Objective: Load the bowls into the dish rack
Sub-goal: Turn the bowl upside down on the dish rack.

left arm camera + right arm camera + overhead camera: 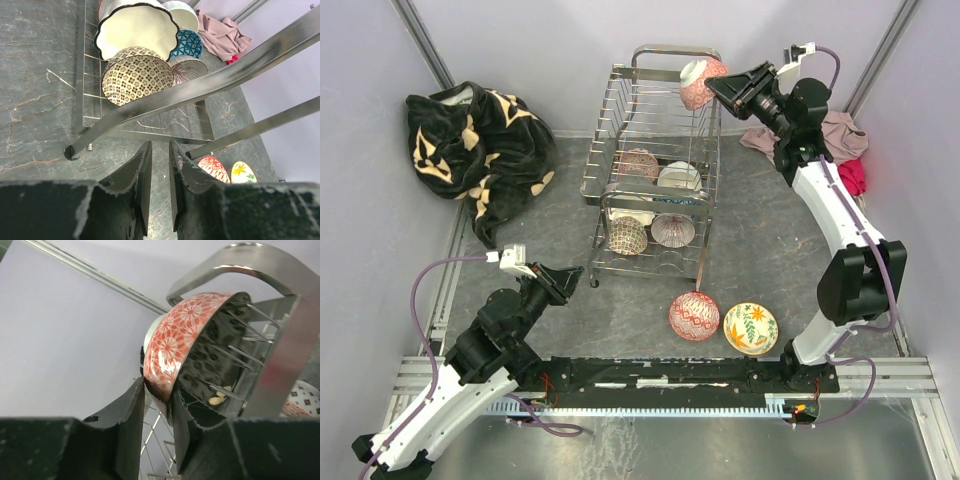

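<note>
The chrome dish rack [650,110] stands mid-table. Against the looped handle [260,255] at its far end, a red flower-patterned bowl [703,85] [180,340] stands on edge on the top tier. My right gripper [713,88] [157,390] is partly open around that bowl's rim. Several bowls sit in the lower tier, among them a brown-patterned one [137,77] and a white scalloped one [132,27]. A red bowl [694,315] and a yellow floral bowl [750,328] lie on the table in front of the rack. My left gripper [575,275] [160,145] hovers by the rack's near-left foot, narrowly open and empty.
A black and cream blanket [470,145] is heaped in the far left corner. Pink cloth [830,135] and red cloth [853,175] lie at the far right behind my right arm. Grey walls close in the table on three sides.
</note>
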`<state>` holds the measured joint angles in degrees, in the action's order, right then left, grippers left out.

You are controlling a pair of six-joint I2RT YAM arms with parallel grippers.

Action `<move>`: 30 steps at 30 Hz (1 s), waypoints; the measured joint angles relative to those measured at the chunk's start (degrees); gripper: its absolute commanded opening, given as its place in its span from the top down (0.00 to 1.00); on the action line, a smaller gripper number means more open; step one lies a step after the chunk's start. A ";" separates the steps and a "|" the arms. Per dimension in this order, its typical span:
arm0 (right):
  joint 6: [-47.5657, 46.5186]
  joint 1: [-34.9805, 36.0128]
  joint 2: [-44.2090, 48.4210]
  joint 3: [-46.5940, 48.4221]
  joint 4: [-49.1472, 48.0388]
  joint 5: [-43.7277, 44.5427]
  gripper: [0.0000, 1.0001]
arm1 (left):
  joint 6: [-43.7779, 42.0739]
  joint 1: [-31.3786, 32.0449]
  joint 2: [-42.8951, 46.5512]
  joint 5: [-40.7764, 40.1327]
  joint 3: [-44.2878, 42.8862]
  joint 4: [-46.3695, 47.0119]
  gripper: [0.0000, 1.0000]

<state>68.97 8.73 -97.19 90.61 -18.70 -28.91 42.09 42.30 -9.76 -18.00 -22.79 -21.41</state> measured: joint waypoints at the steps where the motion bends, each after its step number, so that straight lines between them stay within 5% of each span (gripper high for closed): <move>1: -0.28 -0.24 0.31 -0.39 0.72 -0.07 0.63 | -0.02 0.00 0.00 0.00 0.00 0.00 0.74; 14: -8.00 -1.01 5.20 -0.28 13.33 -1.66 0.45 | 0.00 0.00 -0.39 0.07 0.00 0.00 0.74; 30: -22.14 -2.49 8.33 5.99 37.66 4.85 0.43 | 0.00 0.00 -0.48 0.09 0.02 0.00 0.74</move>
<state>46.83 6.24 -88.86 96.60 18.96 -24.05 42.09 42.30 -10.24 -17.91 -22.76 -21.41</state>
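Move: The salmon bowl sits at the far right corner of the rack's top level, its rim between the right fingertips; the bowl's middle is about 2 cm ahead of that hand and 3 cm to its left, at about its height. The rack's far handle bar is some 6 cm ahead and 7 cm left. The white bowl on the shelf below lies roughly 18 cm back, 4 cm left and 20 cm lower. From the left hand, the salmon bowl is about 33 cm ahead, 24 cm right and 22 cm up. Spread the right fingers further to free the salmon bowl's rim, and draw that hand off about 7 cm in all: back and down first, then more and more to the right as well, away from the bowl and the rack's far right corner. Roll the wrist as you go so its left side drops, some 25 degrees, the fingertips dipping a little. ##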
